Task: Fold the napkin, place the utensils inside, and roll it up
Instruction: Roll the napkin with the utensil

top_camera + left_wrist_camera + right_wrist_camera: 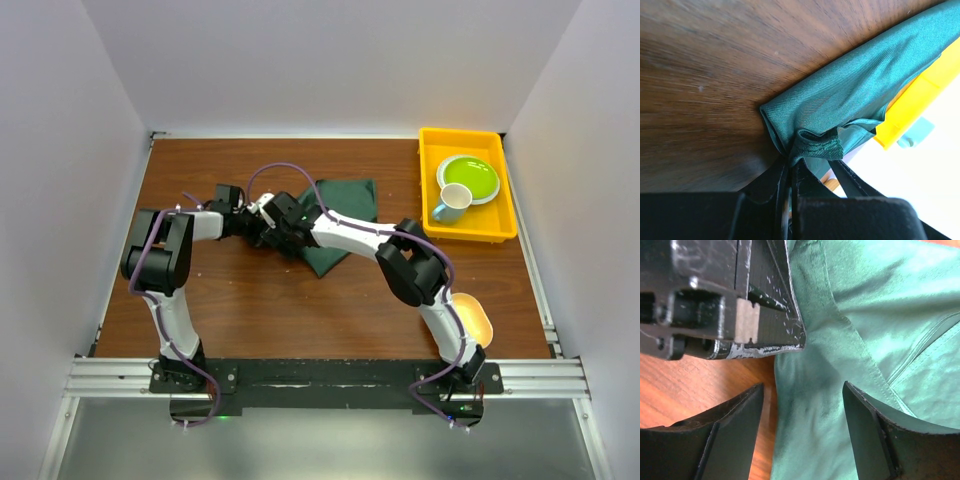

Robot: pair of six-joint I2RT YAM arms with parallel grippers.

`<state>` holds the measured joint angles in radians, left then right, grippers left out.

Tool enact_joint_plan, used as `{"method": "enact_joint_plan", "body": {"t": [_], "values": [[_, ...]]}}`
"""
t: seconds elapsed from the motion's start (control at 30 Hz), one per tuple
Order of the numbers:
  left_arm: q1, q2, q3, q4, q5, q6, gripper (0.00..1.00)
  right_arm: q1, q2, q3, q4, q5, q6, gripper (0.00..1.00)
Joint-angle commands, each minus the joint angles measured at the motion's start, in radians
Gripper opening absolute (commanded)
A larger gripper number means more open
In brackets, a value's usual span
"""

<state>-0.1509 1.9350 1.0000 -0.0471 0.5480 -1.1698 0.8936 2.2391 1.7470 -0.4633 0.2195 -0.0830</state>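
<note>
The dark green napkin (345, 215) lies folded and mostly flat on the wooden table, left of the tray. My left gripper (257, 223) is at its left edge, and its fingertips (790, 162) are shut on a bunched fold of the napkin (850, 95). Close beside it, my right gripper (280, 232) hovers over the same end. It is open (802, 397), and the napkin (865, 315) lies flat between its two fingers, which do not pinch it. The left gripper's black body (730, 295) fills the upper left of the right wrist view. I see no utensils in any view.
A yellow tray (430, 190) at the back right holds a green plate (468, 178) and a pale blue cup (450, 205). A beige bowl (478, 320) sits beside the right arm's base. White walls enclose the table on three sides.
</note>
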Motion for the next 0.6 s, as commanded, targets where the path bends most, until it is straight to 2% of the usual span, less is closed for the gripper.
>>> {"method": "enact_joint_plan", "body": {"t": [0.0, 0.33, 0.57], "values": [[0.005, -0.044, -0.012, -0.007, 0.035, -0.013, 0.00, 0.002, -0.015, -0.030, 0.032, 0.047, -0.034, 0.66], [0.022, -0.057, -0.012, -0.002, 0.049, -0.011, 0.00, -0.021, 0.002, -0.132, 0.077, -0.071, 0.057, 0.51], [0.025, -0.064, -0.006, 0.000, 0.063, -0.011, 0.00, -0.042, 0.001, -0.193, 0.078, -0.111, 0.124, 0.34]]}}
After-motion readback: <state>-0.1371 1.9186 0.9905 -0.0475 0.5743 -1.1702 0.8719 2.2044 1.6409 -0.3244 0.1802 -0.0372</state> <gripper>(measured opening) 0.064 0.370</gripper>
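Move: The napkin's rolled edge lies between the right hand's open fingers, level with them sideways and front to back, and about 1 cm below their midpoint. The left gripper's pinch on the roll's end is some 5 cm to the left and 2 cm farther out. The flat rest of the napkin spreads about 13 cm right and 8 cm ahead, its near corner roughly 7 cm right and 8 cm back. From the left hand, the edge being gripped is about 5 cm right and 2 cm back. Fingers on either side of the napkin's rolled edge, the right hand squeezes them in to about half their opening, coming against the cloth and gathering it between the tips. It stays almost in place, sinking some half a centimetre as the wrist rolls about 5 degrees, left side up. Beside it the left hand keeps its pinch on the roll's end, hardly moving. ##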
